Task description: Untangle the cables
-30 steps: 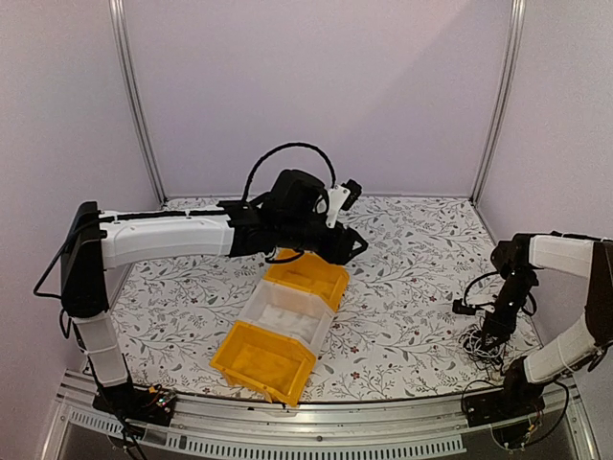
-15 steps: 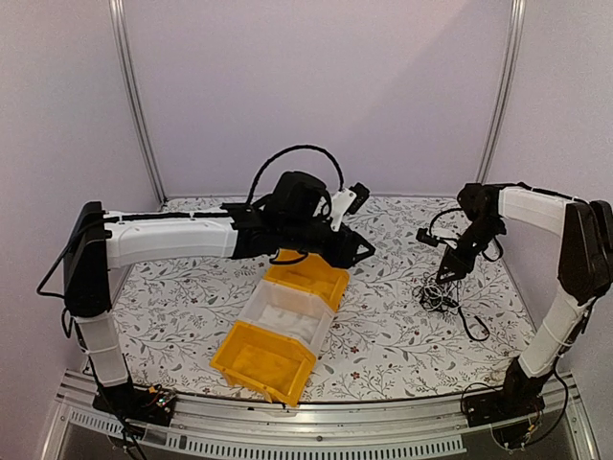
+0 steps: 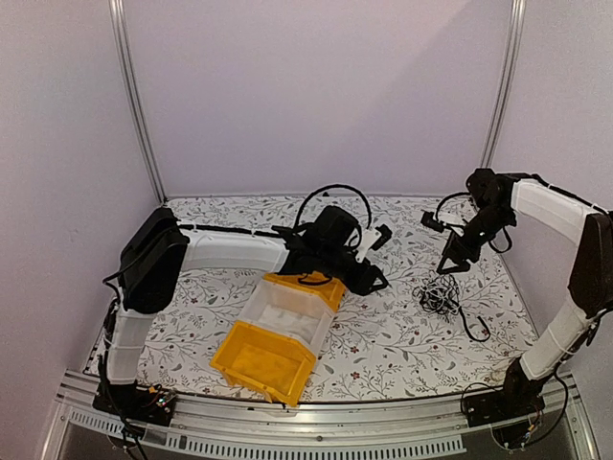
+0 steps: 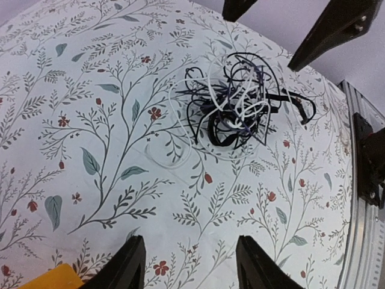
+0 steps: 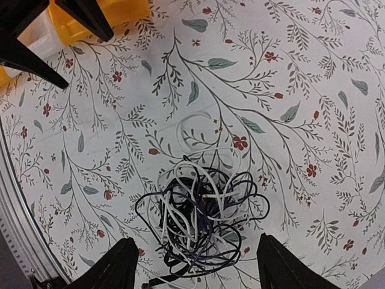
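The cables lie in one tangled bunch of black and cream-white wires on the floral table, right of centre. They also show in the left wrist view and the right wrist view. My right gripper hangs open just above and behind the bunch, and holds nothing; in its own view its gripper straddles the bunch from above. My left gripper is open and empty, left of the bunch, past the bins; its wrist view shows the gripper over bare tablecloth.
A row of three plastic bins runs diagonally: yellow, clear white, yellow under my left arm. A black cable tail trails toward the table's right front. Enclosure walls stand close on all sides.
My right arm carried the bunch from the front right corner up to mid-right, set it on the table and rose off it, open. My left arm swung right toward the bunch.
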Controlling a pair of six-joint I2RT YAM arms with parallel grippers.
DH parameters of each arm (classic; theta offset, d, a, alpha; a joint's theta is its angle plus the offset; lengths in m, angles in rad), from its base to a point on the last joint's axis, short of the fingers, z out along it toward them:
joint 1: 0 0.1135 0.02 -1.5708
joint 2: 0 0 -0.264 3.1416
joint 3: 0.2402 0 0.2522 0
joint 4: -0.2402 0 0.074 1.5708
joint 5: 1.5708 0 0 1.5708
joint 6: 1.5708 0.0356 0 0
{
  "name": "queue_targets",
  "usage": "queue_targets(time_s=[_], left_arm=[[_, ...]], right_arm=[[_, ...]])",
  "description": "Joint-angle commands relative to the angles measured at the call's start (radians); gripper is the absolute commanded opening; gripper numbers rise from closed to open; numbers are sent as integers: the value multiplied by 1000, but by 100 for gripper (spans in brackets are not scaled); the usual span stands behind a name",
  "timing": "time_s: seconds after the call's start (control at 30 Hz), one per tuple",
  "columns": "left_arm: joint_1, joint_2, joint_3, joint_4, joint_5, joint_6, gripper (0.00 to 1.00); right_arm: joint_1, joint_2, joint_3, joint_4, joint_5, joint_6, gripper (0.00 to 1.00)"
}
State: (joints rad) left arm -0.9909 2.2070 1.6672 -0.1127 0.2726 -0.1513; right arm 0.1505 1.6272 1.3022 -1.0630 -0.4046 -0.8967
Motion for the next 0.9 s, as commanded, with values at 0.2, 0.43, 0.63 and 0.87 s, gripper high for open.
queue_targets(time_s=[0.2,0.43,0.63,0.87], left_arm=[[4,20,62,-4,-56,-162,53],[15,-1,67,-18,-61,-170,53],[39,19,116,-57,-46,-228,53],[52,23,140,-53,-32,-247,53]], right_arm=[[30,125,150,43,-8,161,59],[35,163,178,0,-3,126,46],[35,108,127,-24,-9,83,49],[34,103,65,28,21,65,43]])
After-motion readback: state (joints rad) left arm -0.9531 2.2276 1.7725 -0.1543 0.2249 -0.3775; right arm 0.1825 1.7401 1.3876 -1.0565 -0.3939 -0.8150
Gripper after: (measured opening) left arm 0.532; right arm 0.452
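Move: The cable tangle lies on the table almost under my right hand: about 10 cm below it, 2 cm to its left and 1 cm back. The tangle's thick black tail lies some 9 cm back and 8 cm to the right of that hand, and the far orange bin about 30 cm to its left and 2 cm farther out. From my left hand the tangle is roughly 12 cm to the right, 1 cm ahead and 8 cm lower. I narrow my right fingers from wide to about half open above the tangle, arcing that hand some 4 cm forward, up a little and down again, then easing back about 2 cm; it ends slightly lower, without gripping. Meanwhile my left hand, half open, goes about 4 cm forward and then also rises, turning some 10 degrees counter-clockwise, clear of the cables. ##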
